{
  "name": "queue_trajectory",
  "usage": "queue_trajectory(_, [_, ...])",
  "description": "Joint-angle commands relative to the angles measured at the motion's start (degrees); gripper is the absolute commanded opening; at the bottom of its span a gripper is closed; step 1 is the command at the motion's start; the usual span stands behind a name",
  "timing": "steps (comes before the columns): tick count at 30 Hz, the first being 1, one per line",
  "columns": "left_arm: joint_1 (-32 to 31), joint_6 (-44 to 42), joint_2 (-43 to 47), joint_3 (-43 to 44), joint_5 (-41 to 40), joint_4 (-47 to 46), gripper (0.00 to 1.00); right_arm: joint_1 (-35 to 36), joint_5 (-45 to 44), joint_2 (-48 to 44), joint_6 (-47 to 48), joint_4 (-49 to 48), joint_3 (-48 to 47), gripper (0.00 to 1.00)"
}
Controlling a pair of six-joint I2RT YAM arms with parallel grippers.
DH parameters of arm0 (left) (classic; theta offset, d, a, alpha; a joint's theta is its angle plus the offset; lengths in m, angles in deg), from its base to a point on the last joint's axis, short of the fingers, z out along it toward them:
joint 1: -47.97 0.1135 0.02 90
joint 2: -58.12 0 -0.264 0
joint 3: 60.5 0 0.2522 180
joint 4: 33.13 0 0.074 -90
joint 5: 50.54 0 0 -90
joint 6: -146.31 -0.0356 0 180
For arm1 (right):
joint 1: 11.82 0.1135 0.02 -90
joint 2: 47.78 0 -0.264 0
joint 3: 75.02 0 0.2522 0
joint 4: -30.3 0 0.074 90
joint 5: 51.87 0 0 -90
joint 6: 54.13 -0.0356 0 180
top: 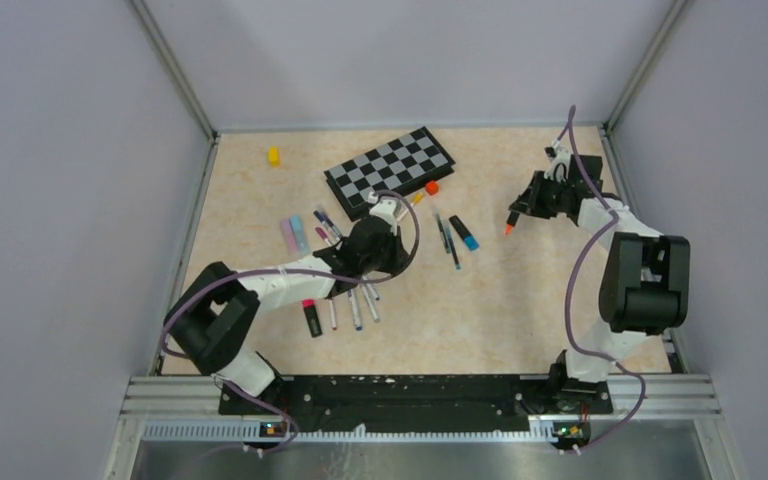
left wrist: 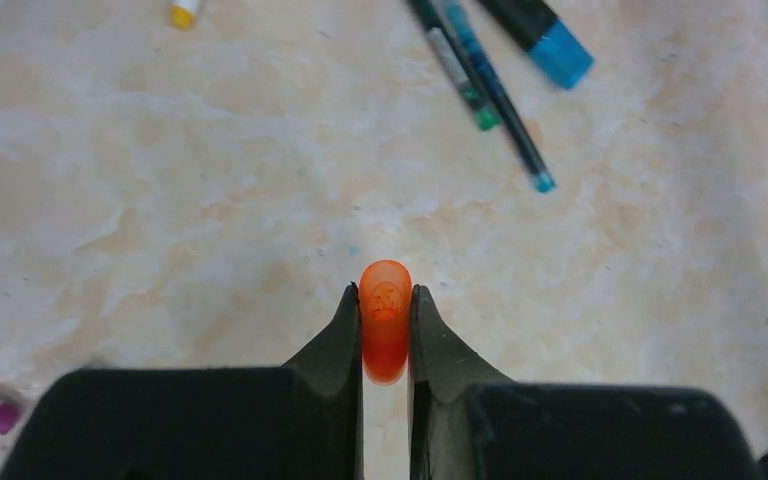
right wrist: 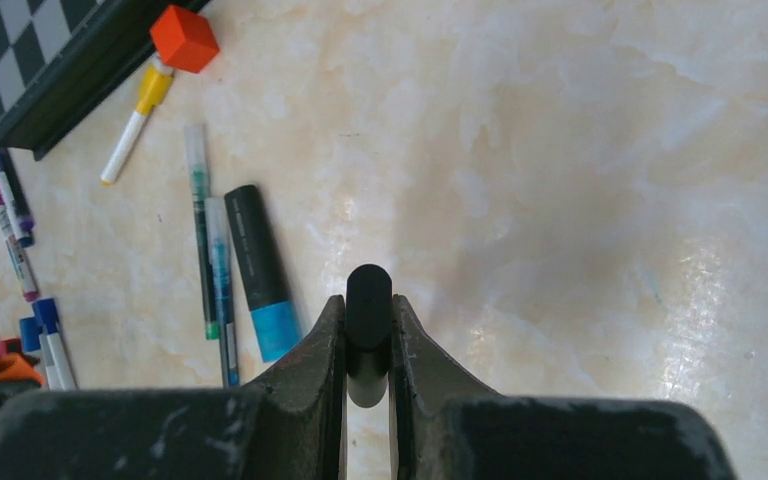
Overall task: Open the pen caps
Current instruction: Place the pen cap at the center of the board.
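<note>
My left gripper (left wrist: 385, 292) is shut on an orange pen cap (left wrist: 385, 320), which stands between its fingertips above the bare table. In the top view that gripper (top: 372, 245) sits mid-table, just in front of the chessboard. Over the right side, my right gripper (right wrist: 369, 305) is shut on a short black highlighter (right wrist: 369, 300), whose rounded black end pokes out past the fingers. From above, the highlighter's bare orange tip (top: 509, 228) points down and left out of the right gripper (top: 525, 205). The two grippers are well apart.
A black-and-grey chessboard (top: 388, 170) lies at the back with an orange block (top: 432, 187) at its corner and a yellow block (top: 273, 156) far left. A blue-capped black highlighter (top: 465, 233) and thin pens (top: 447, 240) lie mid-table. Several pens (top: 355, 305) lie under the left arm.
</note>
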State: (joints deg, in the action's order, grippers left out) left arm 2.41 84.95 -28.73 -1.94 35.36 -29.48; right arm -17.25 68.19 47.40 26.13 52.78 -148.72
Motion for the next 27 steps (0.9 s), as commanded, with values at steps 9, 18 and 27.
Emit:
queue_trajectory(9, [8.8,-0.7,-13.8,15.0,2.3,11.7,0.0,-0.4,-2.0,6.2,3.1,7.0,-8.3,0.01])
queue_trajectory(18, [10.4,-1.4,-18.9,20.2,3.8,13.6,0.02,-0.4,-1.4,11.2,2.9,10.6,-12.8,0.02])
queue_trajectory(27, [11.2,-0.4,-21.3,21.2,6.5,14.0,0.07,-0.4,-2.1,16.6,4.2,14.4,-17.8,0.07])
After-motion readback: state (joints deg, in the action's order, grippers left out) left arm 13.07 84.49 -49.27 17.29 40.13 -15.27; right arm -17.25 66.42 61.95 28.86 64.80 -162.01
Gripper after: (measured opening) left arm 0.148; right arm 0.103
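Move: The left gripper holds the orange cap; the bare table spot at the middle, where it is taken, lies about 8 cm ahead, 2 cm left and 9 cm below. The yellow marker lies 19 cm straight ahead, the green pen 11 cm ahead and 9 cm right. The right gripper holds the black highlighter body over bare table some 9 cm below, 2 cm ahead and 1 cm right, with the blue highlighter 10 cm left and 1 cm ahead of that hand. Bring the left gripper, still pinching the orange cap, forward about 8 cm and down some 6 cm, easing left early on, towards the bare middle of the table short of the yellow marker; slow down near the end and tip the fingers steeper. Meanwhile sink the right gripper about 5 cm with a slight forward creep, tipping its fingers down too and keeping its hold on the highlighter body. ##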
